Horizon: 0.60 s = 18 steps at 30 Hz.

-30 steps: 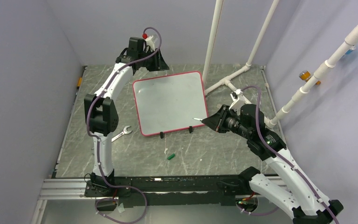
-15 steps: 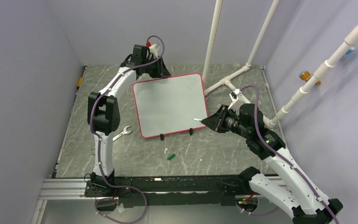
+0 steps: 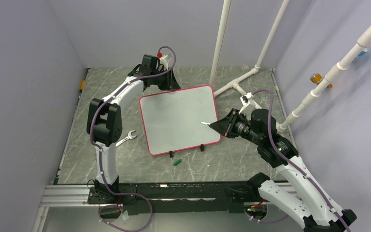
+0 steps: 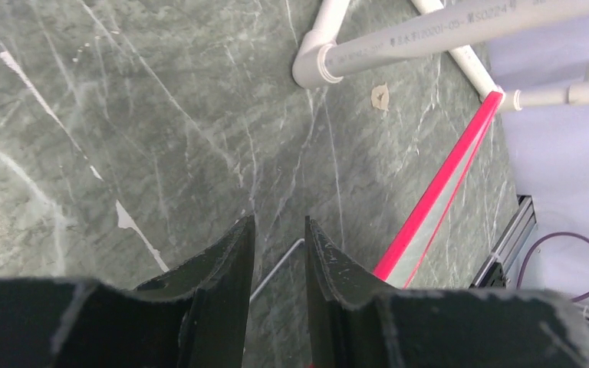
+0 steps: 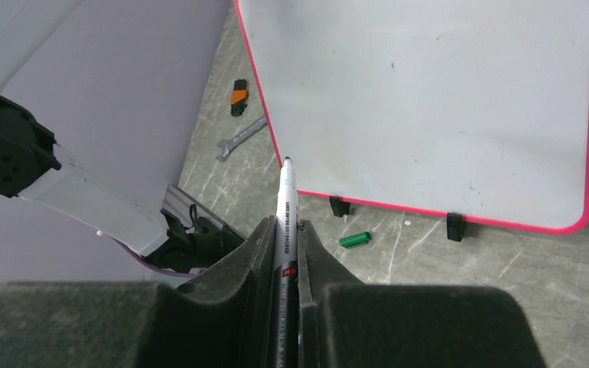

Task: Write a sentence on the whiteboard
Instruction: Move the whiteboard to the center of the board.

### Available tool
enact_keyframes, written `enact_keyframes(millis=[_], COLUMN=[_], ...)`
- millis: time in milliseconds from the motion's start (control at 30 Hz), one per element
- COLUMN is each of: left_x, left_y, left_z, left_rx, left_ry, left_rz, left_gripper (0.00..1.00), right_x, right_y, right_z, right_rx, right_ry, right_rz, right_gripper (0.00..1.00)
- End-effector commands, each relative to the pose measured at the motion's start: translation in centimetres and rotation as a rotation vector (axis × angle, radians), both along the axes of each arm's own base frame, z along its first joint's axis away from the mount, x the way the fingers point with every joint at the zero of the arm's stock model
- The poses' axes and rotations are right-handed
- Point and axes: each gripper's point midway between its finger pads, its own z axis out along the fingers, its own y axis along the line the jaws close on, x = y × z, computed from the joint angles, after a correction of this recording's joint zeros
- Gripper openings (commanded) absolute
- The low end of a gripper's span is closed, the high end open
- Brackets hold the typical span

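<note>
The whiteboard [image 3: 178,118], white with a red-pink frame and two black clip feet [image 3: 171,154], lies slanted mid-table. Its face is blank and the sentence does not show. My left gripper [image 3: 168,83] is at the board's far edge. In the left wrist view its jaws [image 4: 278,220] stand narrowly apart, a thin metal wire [image 4: 280,264] crosses the gap, and the red frame [image 4: 445,176] runs past the right finger with a sliver deep between the fingers. My right gripper [image 3: 221,126] [image 5: 285,222] is shut on a white, green-tipped marker [image 5: 286,195]. The marker tip [image 3: 204,123] is over the board's right side; contact cannot be told.
A green marker cap [image 3: 177,162] [image 5: 354,239] lies in front of the board. A wrench [image 3: 125,139] [image 5: 241,136] sits at its left. White pipes [image 3: 236,82] [image 4: 429,38] cross the back right. A small orange-black part [image 3: 82,84] lies at the left table edge.
My left gripper moved down and toward me and narrowed. The whiteboard shifted right and toward me, turning slightly. The right arm with the marker barely moved.
</note>
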Motion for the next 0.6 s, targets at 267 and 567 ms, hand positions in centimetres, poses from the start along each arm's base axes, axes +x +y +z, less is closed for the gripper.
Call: enact_keyframes(millis=[267,567], left_x=[-3.3,-2.7], left_y=[-0.7,3.1], left_z=[4.3,7.5], left_rx=[0.025,-0.040], left_ry=[-0.082,-0.146], left_rz=[-0.166,-0.277], left_gripper=[0.51,0.62], right_x=[-0.5,-0.7], right_y=[0.1,-0.1], right_z=[1.9,2.3], right_rx=[0.043,0.045], right_ry=[-0.028,-0.027], right_rz=[0.011,0.009], right_gripper=[0.00,0.00])
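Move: The whiteboard's top edge is right at the left hand's near finger; the board's middle lies about 12 cm back from that hand, 1 cm to its right and some 9 cm lower. The capped-off green pen cap is roughly 29 cm back, level sideways and 15 cm down, and the pen in the right gripper hangs about 23 cm back, 11 cm right and 9 cm above. From the right hand, the board's middle is about 14 cm ahead, 12 cm left, 20 cm below. The whiteboard gets a last short push at its top edge: the left hand, its near finger still against the edge from behind, draws back about 2 cm towards the base, easing slightly right. It then leaves the edge, rising about 4 cm and swinging some 3 cm left while the fingers open wide and the hand turns about 10 degrees clockwise. ##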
